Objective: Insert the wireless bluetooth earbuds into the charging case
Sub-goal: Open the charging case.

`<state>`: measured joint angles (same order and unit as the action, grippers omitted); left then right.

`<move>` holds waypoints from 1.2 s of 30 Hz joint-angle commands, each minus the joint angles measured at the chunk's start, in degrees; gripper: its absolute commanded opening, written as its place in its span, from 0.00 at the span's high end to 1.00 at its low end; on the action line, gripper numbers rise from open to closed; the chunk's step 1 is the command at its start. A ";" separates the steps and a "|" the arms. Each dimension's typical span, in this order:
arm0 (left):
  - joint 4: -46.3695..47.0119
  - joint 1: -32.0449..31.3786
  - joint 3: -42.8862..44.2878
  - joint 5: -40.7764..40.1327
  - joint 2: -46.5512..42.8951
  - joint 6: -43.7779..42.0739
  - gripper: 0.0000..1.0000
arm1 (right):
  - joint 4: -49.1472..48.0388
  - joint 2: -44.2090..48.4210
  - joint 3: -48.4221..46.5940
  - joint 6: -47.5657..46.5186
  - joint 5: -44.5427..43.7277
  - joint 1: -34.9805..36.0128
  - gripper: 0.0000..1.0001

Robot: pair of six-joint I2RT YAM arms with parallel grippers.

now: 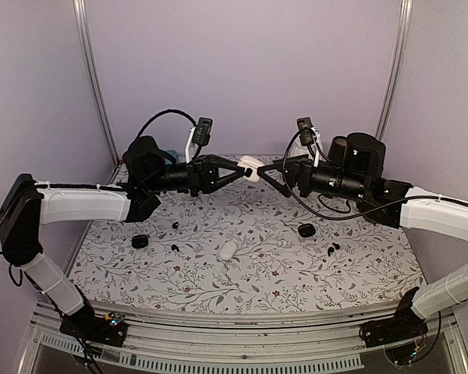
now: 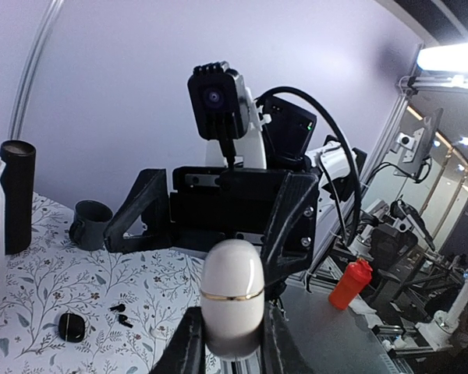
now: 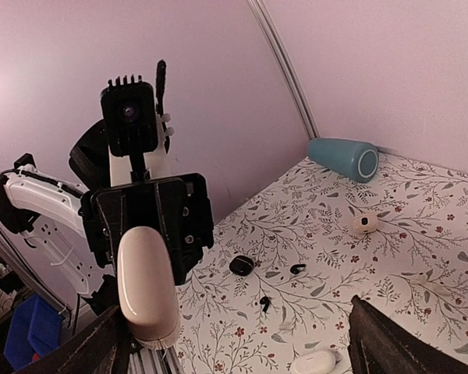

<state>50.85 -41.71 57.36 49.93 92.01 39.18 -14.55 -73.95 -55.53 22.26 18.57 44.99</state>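
My left gripper (image 1: 244, 168) is shut on a white charging case (image 1: 252, 167), holding it in mid-air above the far middle of the table. In the left wrist view the case (image 2: 232, 290) stands upright between the fingers (image 2: 183, 347), lid shut, with a gold band round its middle. My right gripper (image 1: 272, 179) faces it, open wide. The case (image 3: 147, 284) sits close to its left finger (image 3: 93, 352). Black earbuds lie on the table in pairs, one pair on the left (image 1: 175, 226) and one on the right (image 1: 331, 248).
Two black cases (image 1: 140, 241) (image 1: 306, 230) and a white case (image 1: 228, 249) lie on the floral table (image 1: 281, 273). A teal cylinder (image 3: 343, 158) and a small beige case (image 3: 364, 224) sit at the back left. A dark tube (image 2: 15, 195) and grey cup (image 2: 90, 224) stand at the right.
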 commanded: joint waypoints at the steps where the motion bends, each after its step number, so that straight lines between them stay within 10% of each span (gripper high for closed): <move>1: 2.41 -0.06 1.18 4.79 -0.26 -1.22 1.00 | -0.04 0.69 -1.36 3.11 -1.52 -2.54 0.03; 23: -1.71 -0.74 1.52 0.80 0.12 -3.05 1.00 | -0.32 -0.31 -2.46 3.02 5.68 -2.72 0.07; 36: -1.99 -0.63 1.93 -0.13 0.34 -3.24 1.00 | -0.75 -3.73 -5.14 5.01 12.87 -2.72 0.51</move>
<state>48.36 -41.95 57.41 50.09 92.01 36.67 -14.24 -77.03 -58.61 26.44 29.34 42.57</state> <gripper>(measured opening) 0.195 0.518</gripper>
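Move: The left hand already holds the closed white charging case, its middle about 2 cm to the right of the hand point and 1 cm above. From the open right hand, the case lies some 5 cm left, 3 cm back and 1 cm higher, by the rear finger. On the table roughly 30 cm below the right hand, a white oval case lies 4 cm ahead and 13 cm left, a black case 12 cm ahead and 11 cm right. Rear finger at the lid, right hand goes 2 cm forward-right, then 3 back-left, half closing; left keeps hold. ##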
